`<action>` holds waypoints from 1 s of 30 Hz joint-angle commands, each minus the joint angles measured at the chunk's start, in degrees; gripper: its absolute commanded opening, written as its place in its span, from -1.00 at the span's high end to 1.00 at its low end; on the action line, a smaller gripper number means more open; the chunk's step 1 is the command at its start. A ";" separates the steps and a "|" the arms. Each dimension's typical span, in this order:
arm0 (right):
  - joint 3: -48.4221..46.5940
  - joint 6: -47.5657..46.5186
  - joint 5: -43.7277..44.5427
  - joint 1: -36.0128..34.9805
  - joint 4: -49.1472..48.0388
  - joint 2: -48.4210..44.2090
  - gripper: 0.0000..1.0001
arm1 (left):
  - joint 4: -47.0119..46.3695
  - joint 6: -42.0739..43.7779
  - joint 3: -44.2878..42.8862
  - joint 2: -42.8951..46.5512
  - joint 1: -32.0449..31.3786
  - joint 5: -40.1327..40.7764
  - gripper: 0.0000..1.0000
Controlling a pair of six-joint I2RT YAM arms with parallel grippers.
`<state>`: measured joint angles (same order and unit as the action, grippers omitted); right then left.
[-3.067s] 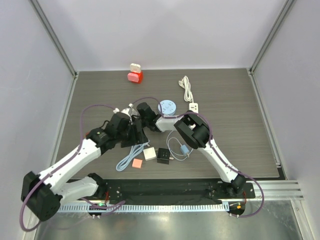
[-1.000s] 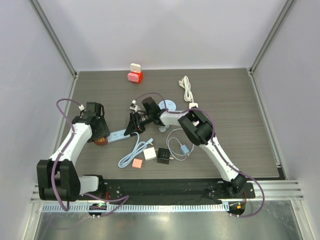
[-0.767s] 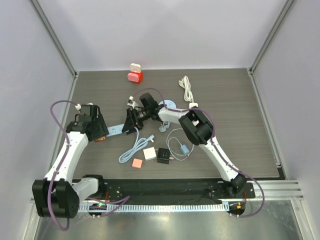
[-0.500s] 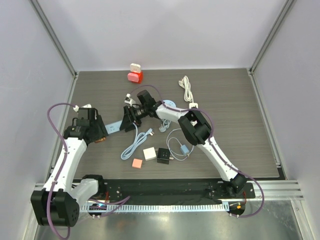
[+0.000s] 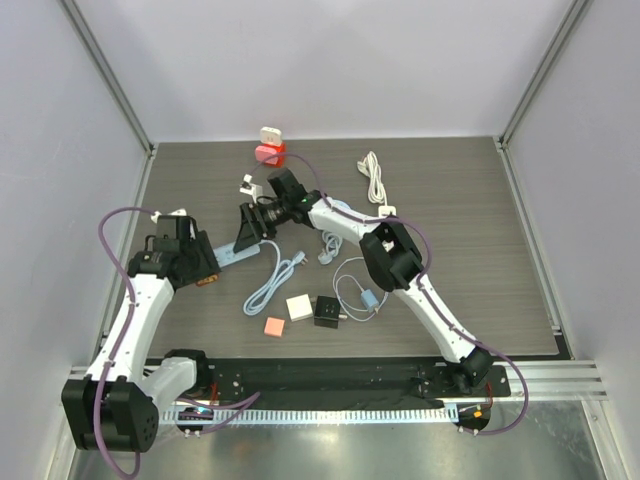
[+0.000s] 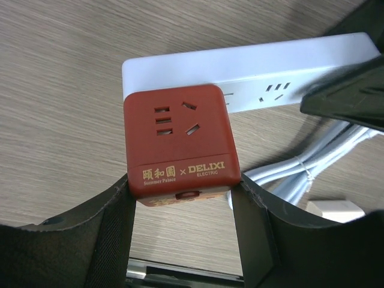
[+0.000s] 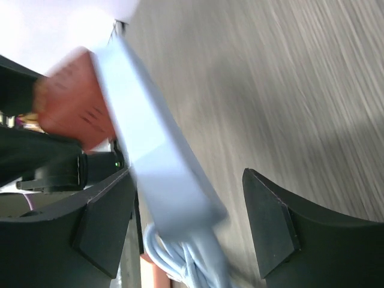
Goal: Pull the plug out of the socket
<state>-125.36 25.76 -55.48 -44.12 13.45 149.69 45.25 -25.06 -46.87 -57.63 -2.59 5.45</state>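
Note:
The plug is a red cube adapter (image 6: 178,140) with gold lettering, and my left gripper (image 6: 182,191) is shut on its near end. It shows at the left of the table as the plug (image 5: 206,277), under that left gripper (image 5: 193,262). The socket is a pale blue power strip (image 6: 258,69), whose left end the cube overlaps; I cannot tell whether the prongs are still in it. My right gripper (image 7: 187,180) is open around the strip (image 7: 159,150), which lies close to its left finger. From above, the right gripper (image 5: 248,228) stands at the strip's (image 5: 232,256) far end.
The strip's blue cable (image 5: 268,290) loops toward the front. Near it lie a pink cube (image 5: 272,326), a white cube (image 5: 299,306), a black cube (image 5: 327,311) and a small blue charger (image 5: 370,298). A red-and-white cube (image 5: 270,148) and a white cord (image 5: 375,178) sit further back.
My right gripper has opened and swung back along the strip. The strip's cable has shifted back a little. The left gripper has closed on the red cube.

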 commanded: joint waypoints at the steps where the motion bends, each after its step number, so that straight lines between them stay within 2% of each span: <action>1: -5.33 -4.83 0.20 -2.73 -0.01 -0.80 -0.54 | -3.95 0.19 -1.82 0.15 -0.92 -9.41 1.00; 8: -6.74 -5.28 -1.63 -3.08 -0.45 0.08 -0.50 | -4.21 0.27 -1.82 -0.73 -1.28 -10.29 1.00; 14: -3.14 -5.98 -6.12 -3.70 -0.45 -0.10 -0.28 | -4.39 0.98 -2.17 -1.44 -1.28 -9.32 1.00; 17: -1.56 -6.25 -6.57 -3.69 -0.45 -0.71 -0.10 | -4.21 1.50 -2.52 -1.61 -1.28 -8.88 1.00; 18: -1.38 -6.33 -6.57 -3.69 -0.36 -0.71 0.04 | -4.12 1.59 -2.70 -1.61 -1.28 -8.45 1.00; 20: -1.20 -6.07 -7.18 -3.69 -0.45 -0.45 0.13 | -3.86 1.77 -2.96 -1.53 -1.28 -8.00 1.00; 28: -1.55 -5.02 -6.92 -4.40 -0.45 0.60 0.11 | -3.77 1.86 -3.31 -0.65 -1.28 -8.00 1.00; 30: -1.90 -5.10 -5.70 -5.01 -0.44 0.87 0.31 | -4.47 1.25 -2.70 -0.03 -1.36 -8.53 1.00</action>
<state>-126.30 20.36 -60.53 -47.37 13.52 150.06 44.93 -23.46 -46.96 -59.51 -3.75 -1.89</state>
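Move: The power strip's middle lies about 3 cm back and 4 cm to the left of the open right hand, near its height. The red cube plug, plugged into the strip and already held by the left fingers, is some 7 cm back and 10 cm left of the right hand, 3 cm higher; the coiled cable lies roughly 10 back, 5 right and 6 below. From the left hand the strip's middle is around 5 cm ahead, 7 right and 5 lower. The left hand keeps its grip on the red cube plug and carries it about 2.5 cm to the right with a slight turn, then holds still. The right hand, open beside the strip, first lifts and goes left by 2 to 3 cm, then draws back about 4 cm and sinks a little while turning slightly counter-clockwise, its fingers closing around the strip's sides to pinch it close beside the cube. ##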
